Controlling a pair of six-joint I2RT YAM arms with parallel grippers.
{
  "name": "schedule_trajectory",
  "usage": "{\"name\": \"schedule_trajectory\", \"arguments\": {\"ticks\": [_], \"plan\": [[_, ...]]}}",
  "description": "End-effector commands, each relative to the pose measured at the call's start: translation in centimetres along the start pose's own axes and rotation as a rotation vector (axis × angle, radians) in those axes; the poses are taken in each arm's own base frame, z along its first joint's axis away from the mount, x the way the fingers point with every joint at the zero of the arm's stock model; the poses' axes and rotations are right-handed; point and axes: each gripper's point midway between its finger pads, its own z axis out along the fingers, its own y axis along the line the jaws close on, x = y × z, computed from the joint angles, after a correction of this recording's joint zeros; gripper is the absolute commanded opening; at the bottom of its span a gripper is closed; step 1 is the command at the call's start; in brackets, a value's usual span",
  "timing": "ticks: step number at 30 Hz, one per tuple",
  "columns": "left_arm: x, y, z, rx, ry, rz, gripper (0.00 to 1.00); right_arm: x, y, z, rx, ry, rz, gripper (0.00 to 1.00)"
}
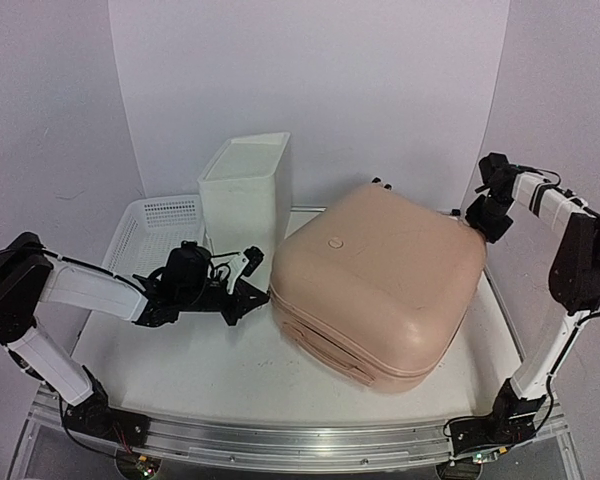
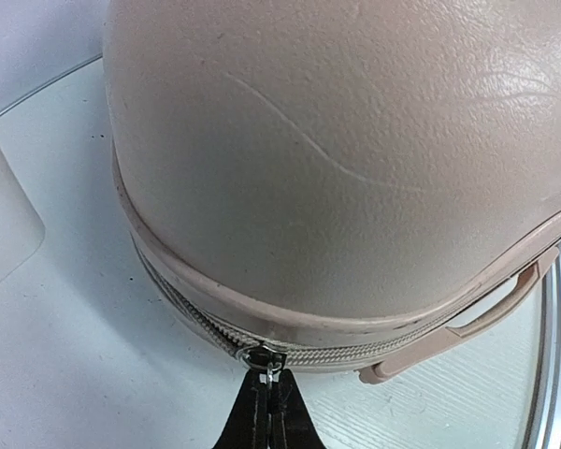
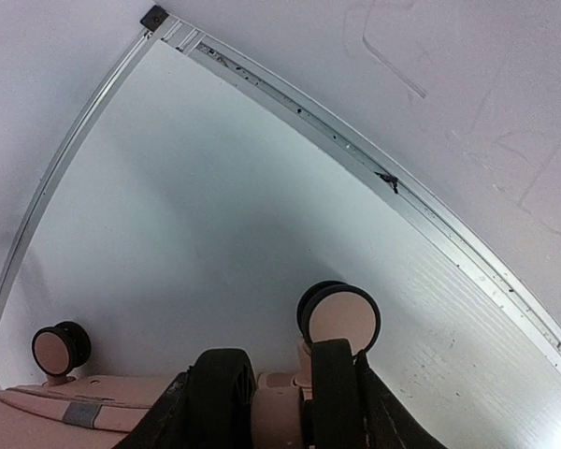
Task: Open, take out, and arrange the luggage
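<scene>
The luggage (image 1: 380,280), a peach-pink hard-shell suitcase, lies flat on the white table with its zipper seam (image 2: 374,354) running round the side. My left gripper (image 1: 248,297) is at its left edge; in the left wrist view this gripper (image 2: 269,382) is shut on the metal zipper pull (image 2: 265,358). My right gripper (image 1: 483,215) is at the far right corner. There its fingers (image 3: 337,388) close on the pink caster mount (image 3: 279,412), just below a black-and-pink wheel (image 3: 341,316). A second wheel (image 3: 56,348) shows further left.
A tall white plastic box (image 1: 245,190) stands just left of the suitcase, with a white mesh basket (image 1: 155,225) beside it. A pink side handle (image 2: 491,318) sticks out near the zipper. An aluminium rail (image 3: 355,154) edges the table under white backdrop walls.
</scene>
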Motion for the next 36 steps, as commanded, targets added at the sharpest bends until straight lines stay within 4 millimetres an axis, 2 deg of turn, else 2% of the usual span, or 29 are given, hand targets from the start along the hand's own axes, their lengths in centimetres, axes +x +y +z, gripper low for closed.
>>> {"name": "schedule_trajectory", "arguments": {"ticks": [1,3,5,8,10,12,15,18,20,22,23,24,25,26,28,30,32,34,36], "plan": [[-4.3,-6.0,0.3,0.166,-0.102,-0.006,0.00,-2.3,-6.6,-0.1,0.207,-0.149,0.287,0.00],[-4.7,-7.1,2.0,0.131,-0.092,-0.068,0.00,-2.1,-6.7,-0.2,0.198,-0.152,0.297,0.00],[-5.5,-6.2,3.9,0.089,-0.087,-0.229,0.00,-1.9,-6.8,-0.3,0.193,-0.148,0.291,0.00],[-8.7,-6.1,6.5,0.099,-0.111,-0.260,0.00,-1.0,-7.1,-0.6,0.183,-0.121,0.269,0.00],[-10.5,-4.5,7.6,0.017,-0.149,-0.239,0.00,0.3,-7.5,-0.6,0.168,-0.090,0.254,0.00],[-12.2,-2.8,8.8,-0.068,-0.180,-0.182,0.00,1.4,-7.1,-1.2,0.115,-0.058,0.217,0.00],[-14.9,-1.2,9.4,-0.120,-0.211,-0.139,0.00,3.5,-6.9,-2.4,0.052,-0.006,0.130,0.00],[-15.5,0.7,9.6,-0.168,-0.180,-0.119,0.00,5.5,-7.0,-3.8,-0.024,0.039,0.005,0.05],[-14.8,2.5,9.8,-0.175,-0.125,-0.138,0.00,7.5,-6.8,-4.7,-0.112,0.090,-0.118,0.18],[-14.0,3.7,9.9,-0.136,-0.075,-0.157,0.00,9.6,-6.0,-5.7,-0.226,0.152,-0.289,0.38],[-13.6,4.4,9.7,-0.137,-0.064,-0.159,0.00,10.3,-6.3,-6.3,-0.245,0.169,-0.361,0.48],[-13.3,4.9,9.5,-0.140,-0.056,-0.147,0.00,10.5,-6.6,-7.1,-0.257,0.170,-0.441,0.64],[-13.1,5.2,9.2,-0.147,-0.053,-0.129,0.00,10.5,-7.2,-7.9,-0.244,0.160,-0.496,0.73],[-12.9,5.4,8.9,-0.149,-0.048,-0.113,0.00,9.7,-7.6,-9.1,-0.221,0.127,-0.546,0.85],[-12.7,5.3,8.6,-0.128,-0.042,-0.097,0.00,7.8,-8.3,-11.8,-0.176,0.063,-0.624,0.97],[-12.6,4.9,8.4,-0.109,-0.037,-0.092,0.00,6.0,-8.1,-14.5,-0.163,0.003,-0.694,0.98],[-12.1,4.8,8.3,-0.102,-0.027,-0.091,0.00,5.6,-6.7,-16.8,-0.200,-0.028,-0.803,0.98],[-11.5,4.7,8.3,-0.098,-0.013,-0.094,0.00,7.9,-3.9,-18.8,-0.306,-0.027,-1.008,0.98],[-11.1,4.7,8.2,-0.094,-0.005,-0.098,0.00,11.9,-1.5,-20.6,-0.409,-0.029,-1.273,0.98]]}}
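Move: The left fingers already hold the zipper pull at the luggage's left corner. The luggage's middle is about 25 cm to this hand's right and 3 cm ahead; its handle is roughly 13 cm right and 13 cm back, and the white box some 20 cm ahead and 5 cm left. The right fingers already grip a wheel, with the luggage's middle about 22 cm left and 14 cm back, and another wheel 22 cm left and 10 cm ahead. Still gripping the wheel, the right hand drags that corner about 11 cm back, bearing right on the way, then opens and lets go, rising some 11 cm while swinging left and turning counter-clockwise. The left hand, fingers shut on the zipper pull throughout, dips slightly back and right, then travels forward to finish about 12 cm farther out and 5 cm right, turning counter-clockwise. ##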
